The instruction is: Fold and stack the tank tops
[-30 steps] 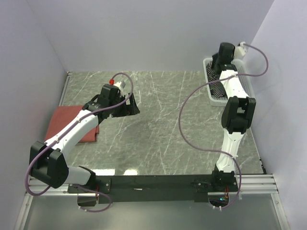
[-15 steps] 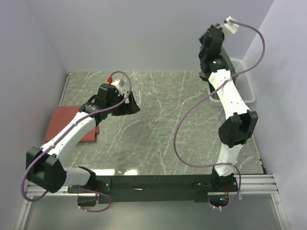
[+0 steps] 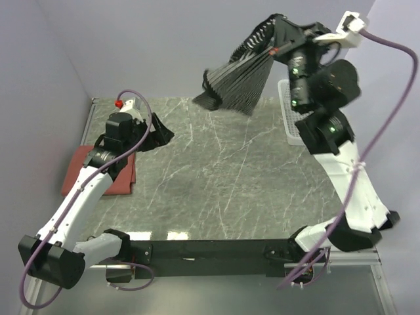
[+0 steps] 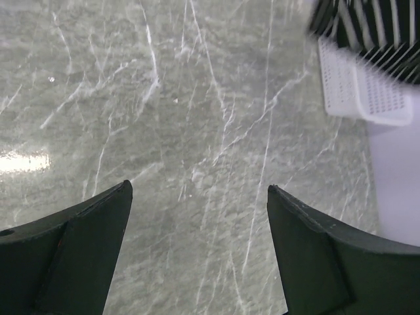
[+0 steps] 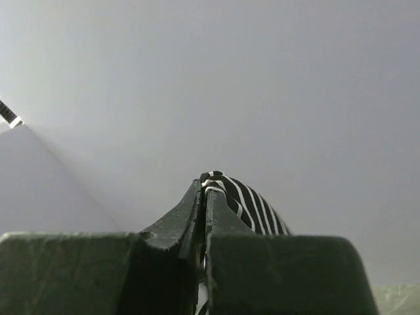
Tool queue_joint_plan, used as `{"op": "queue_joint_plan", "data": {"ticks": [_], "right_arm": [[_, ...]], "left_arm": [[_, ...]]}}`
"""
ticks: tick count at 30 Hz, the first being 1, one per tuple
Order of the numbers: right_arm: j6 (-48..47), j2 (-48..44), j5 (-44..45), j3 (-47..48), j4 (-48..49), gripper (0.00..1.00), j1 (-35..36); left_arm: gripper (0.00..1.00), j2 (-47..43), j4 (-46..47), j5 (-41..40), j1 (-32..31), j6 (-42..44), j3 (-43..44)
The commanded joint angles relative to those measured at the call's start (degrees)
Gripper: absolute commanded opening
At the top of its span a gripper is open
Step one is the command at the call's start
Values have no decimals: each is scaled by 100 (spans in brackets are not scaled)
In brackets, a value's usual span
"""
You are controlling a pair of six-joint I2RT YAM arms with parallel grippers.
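Observation:
The black-and-white striped tank top (image 3: 237,82) hangs in the air over the back of the table, fanned out and swinging to the left. My right gripper (image 3: 270,41) is raised high and shut on its upper edge; striped cloth (image 5: 246,207) bulges out past the pinched fingertips. The brick-red tank top (image 3: 98,172) lies folded on the table at the far left. Just right of it, my left gripper (image 3: 161,134) hovers open above bare marble, with nothing between its fingers (image 4: 92,230). No mustard-tan tank top shows in any view.
A white mesh basket (image 3: 292,118) stands at the back right against the wall, partly behind the right arm; its corner (image 4: 357,85) shows in the left wrist view. Grey walls close in the table on the left, back and right.
The right arm rose out of the basket and swung up and left, pulling the striped top into the air. The left gripper drew back to the left, toward the red top.

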Motion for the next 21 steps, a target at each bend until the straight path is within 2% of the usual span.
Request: {"op": "queue_joint_plan", "data": {"ticks": [1, 3, 4, 5, 6, 7, 8, 9, 10, 11, 12, 13, 14, 15, 16, 17, 19, 21], "right_arm": [[447, -123, -172, -353, -458, 0, -299], [1076, 271, -897, -73, -968, 0, -650], [1367, 760, -1442, 94, -1406, 3, -1270], [1840, 1043, -2587, 322, -1489, 12, -1537], [2010, 1377, -3103, 480, -1638, 26, -1810], [2125, 2303, -3535, 778, -1900, 51, -2135], [2213, 2869, -3913, 1929, -2303, 73, -2242], [2179, 3962, -4387, 3263, -3194, 79, -2296], [2162, 4382, -4426, 3277, -3612, 80, -2296], [2066, 4665, -4435, 4017, -3921, 81, -2270], [1960, 4781, -4235, 4041, -4142, 82, -2235], [1837, 4590, -3903, 3850, -4431, 82, -2165], [1697, 4292, -3586, 2778, -4347, 83, -1990], [1487, 3889, -3244, 1958, -4068, 84, -1910], [1450, 2980, -2901, 262, -3256, 87, -1866], [1510, 2571, -2897, -486, -2812, 88, -1857], [1572, 1859, -2706, -1560, -2405, 88, -1857], [1616, 1531, -2381, -2003, -2552, 88, -1787]], "left_arm": [[89, -102, 186, -151, 27, -164, 141], [89, -5, 160, -178, 36, -208, 212], [89, 108, 177, -178, 36, -234, 247], [88, 179, 168, -186, 45, -261, 264], [88, 293, 134, -178, 62, -296, 291], [88, 346, 151, -143, 62, -357, 300], [88, 390, 186, -108, 62, -392, 230], [88, 452, 247, 23, 71, -454, 142], [88, 487, 282, 77, 71, -480, 72], [88, 496, 317, 129, 71, -507, 2], [88, 496, 353, 191, 80, -533, -86], [88, 505, 388, 339, 80, -542, -261], [88, 505, 519, 463, 80, -542, -358], [87, 505, 607, 577, 80, -560, -464], [86, 496, 721, 1005, 62, -586, -700], [85, 505, 1027, 1226, 27, -595, -824], [84, 575, 1240, 1587, -243, -621, -1044], [85, 715, 1407, 1589, -751, -630, -1063]]}}
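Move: My right hand is high in the air, still pinching the striped tank top. The bare patch of table meant for it is almost straight below, about 65 cm down and 2 cm to the left. The white basket is roughly 22 cm farther out, 22 cm to the right and 59 cm down; the folded red tank top is some 54 cm left and 4 cm nearer me. From my left hand, that bare patch is about 28 cm right, 2 cm ahead and 26 cm down. I fling the striped tank top out: my right hand shoots about 26 cm forward, its fingers springing wide open early, while still high, to let go. Then it plunges, 55 cm down in all, drawing back some 13 cm while the wrist tips down about 80 degrees, and ends open, low over the cloth's far part. My open left hand edges forward, then sinks about 8 cm, drifting right and slightly back. ##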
